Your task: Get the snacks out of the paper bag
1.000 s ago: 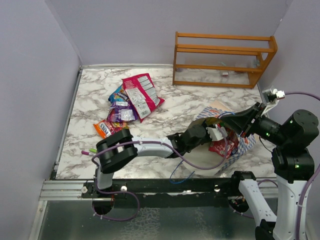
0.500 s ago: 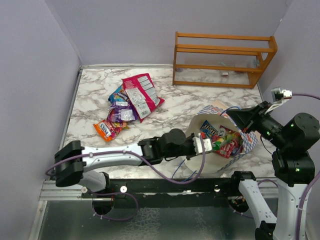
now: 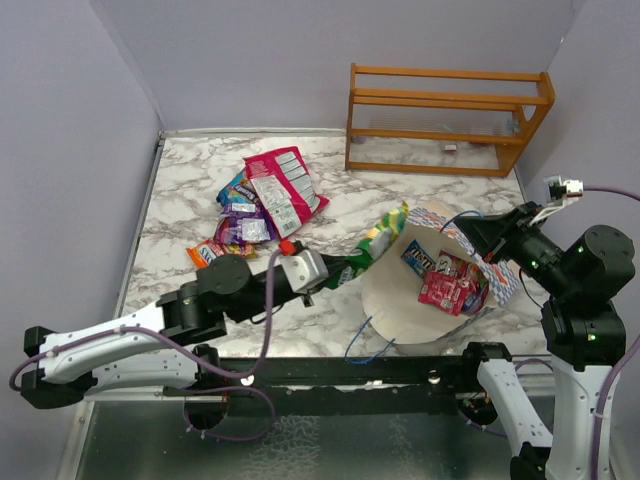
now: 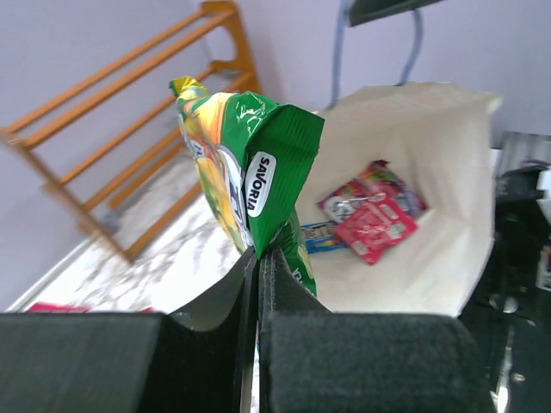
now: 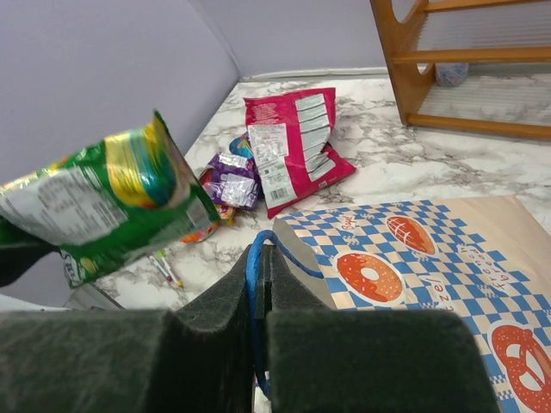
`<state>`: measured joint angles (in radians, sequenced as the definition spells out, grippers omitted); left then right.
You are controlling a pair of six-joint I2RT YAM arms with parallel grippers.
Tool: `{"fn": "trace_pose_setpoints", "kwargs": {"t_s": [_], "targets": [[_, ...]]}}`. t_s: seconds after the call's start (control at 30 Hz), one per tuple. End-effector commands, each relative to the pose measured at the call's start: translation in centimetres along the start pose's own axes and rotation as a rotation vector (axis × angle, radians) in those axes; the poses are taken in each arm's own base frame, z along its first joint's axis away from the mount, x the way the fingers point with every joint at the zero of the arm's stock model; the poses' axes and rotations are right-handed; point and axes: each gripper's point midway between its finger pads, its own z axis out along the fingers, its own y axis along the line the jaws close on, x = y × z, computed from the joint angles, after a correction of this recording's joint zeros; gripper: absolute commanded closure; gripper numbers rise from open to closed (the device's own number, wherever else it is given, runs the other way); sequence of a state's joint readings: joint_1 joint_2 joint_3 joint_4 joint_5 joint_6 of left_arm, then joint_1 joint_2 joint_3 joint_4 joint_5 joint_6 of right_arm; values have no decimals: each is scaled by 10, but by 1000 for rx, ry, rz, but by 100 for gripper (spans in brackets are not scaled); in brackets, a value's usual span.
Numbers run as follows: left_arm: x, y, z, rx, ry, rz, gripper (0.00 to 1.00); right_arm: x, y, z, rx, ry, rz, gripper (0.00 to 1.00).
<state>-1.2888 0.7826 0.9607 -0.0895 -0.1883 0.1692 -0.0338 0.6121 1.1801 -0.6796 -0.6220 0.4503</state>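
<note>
My left gripper is shut on a green snack packet, held in the air just left of the paper bag's open mouth. In the left wrist view the packet stands up from the closed jaws. Behind it the bag's cream inside holds a red packet and a blue one. My right gripper is shut on the bag's blue cord handle, above the chequered outside. More snacks lie in a pile at the left, topped by a red-pink packet.
An orange wooden rack stands at the back right against the wall. Two thin pens lie on the marble table near its front left edge. My left arm stretches low across the front left.
My left gripper has drawn back out of the bag to the left, bringing the green packet with it. The bag's mouth now gapes wide. The right gripper has kept its hold on the handle.
</note>
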Motion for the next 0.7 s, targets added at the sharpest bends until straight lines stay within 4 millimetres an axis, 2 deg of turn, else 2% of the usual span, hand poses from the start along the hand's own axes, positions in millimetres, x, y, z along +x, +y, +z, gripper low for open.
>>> {"fn": "trace_pose_setpoints", "kwargs": {"t_s": [0.0, 0.1, 0.27, 0.33, 0.5, 0.67], "targets": [[-14, 55, -37, -245, 30, 62, 100, -8, -3, -1, 24, -41, -32, 98], [-12, 92, -59, -456, 62, 68, 100, -8, -3, -1, 24, -44, -34, 98], [33, 122, -76, -689, 268, 223, 100, -12, -2, 0, 19, -52, -40, 98], [47, 132, -79, -755, 329, 265, 100, -14, -1, 0, 18, -54, -48, 98], [75, 163, -76, -833, 387, 200, 100, -16, -1, -2, 22, -57, -56, 98], [130, 216, -83, -953, 621, 184, 100, -17, 2, -6, 30, -60, -63, 98]]}}
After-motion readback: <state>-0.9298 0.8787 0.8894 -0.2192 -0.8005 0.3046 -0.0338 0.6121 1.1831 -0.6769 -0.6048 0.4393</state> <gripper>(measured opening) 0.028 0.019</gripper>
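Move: The left hand already holds the green snack pack. The purple packet, in the middle of the laid-out snacks, lies about 30 cm ahead, 25 cm left and some 37 cm below. The pink bag is roughly 39 cm ahead and 14 cm left, the orange packet 22 cm ahead and 31 cm left; the paper bag is about 10 cm ahead and 24 cm right. From the right hand, the purple packet lies some 24 cm ahead, 46 cm left and 38 cm below. Swinging away from the paper bag towards the laid-out snacks, the left hand goes first mostly left, then increasingly forward and down, about 15 cm each left and forward and 8 cm lower overall. The wrist turns some 55 degrees counter-clockwise to point forward and rolls its left side up, fingers still pinching the green pack. The right hand stays put, holding the paper bag's blue handle. ##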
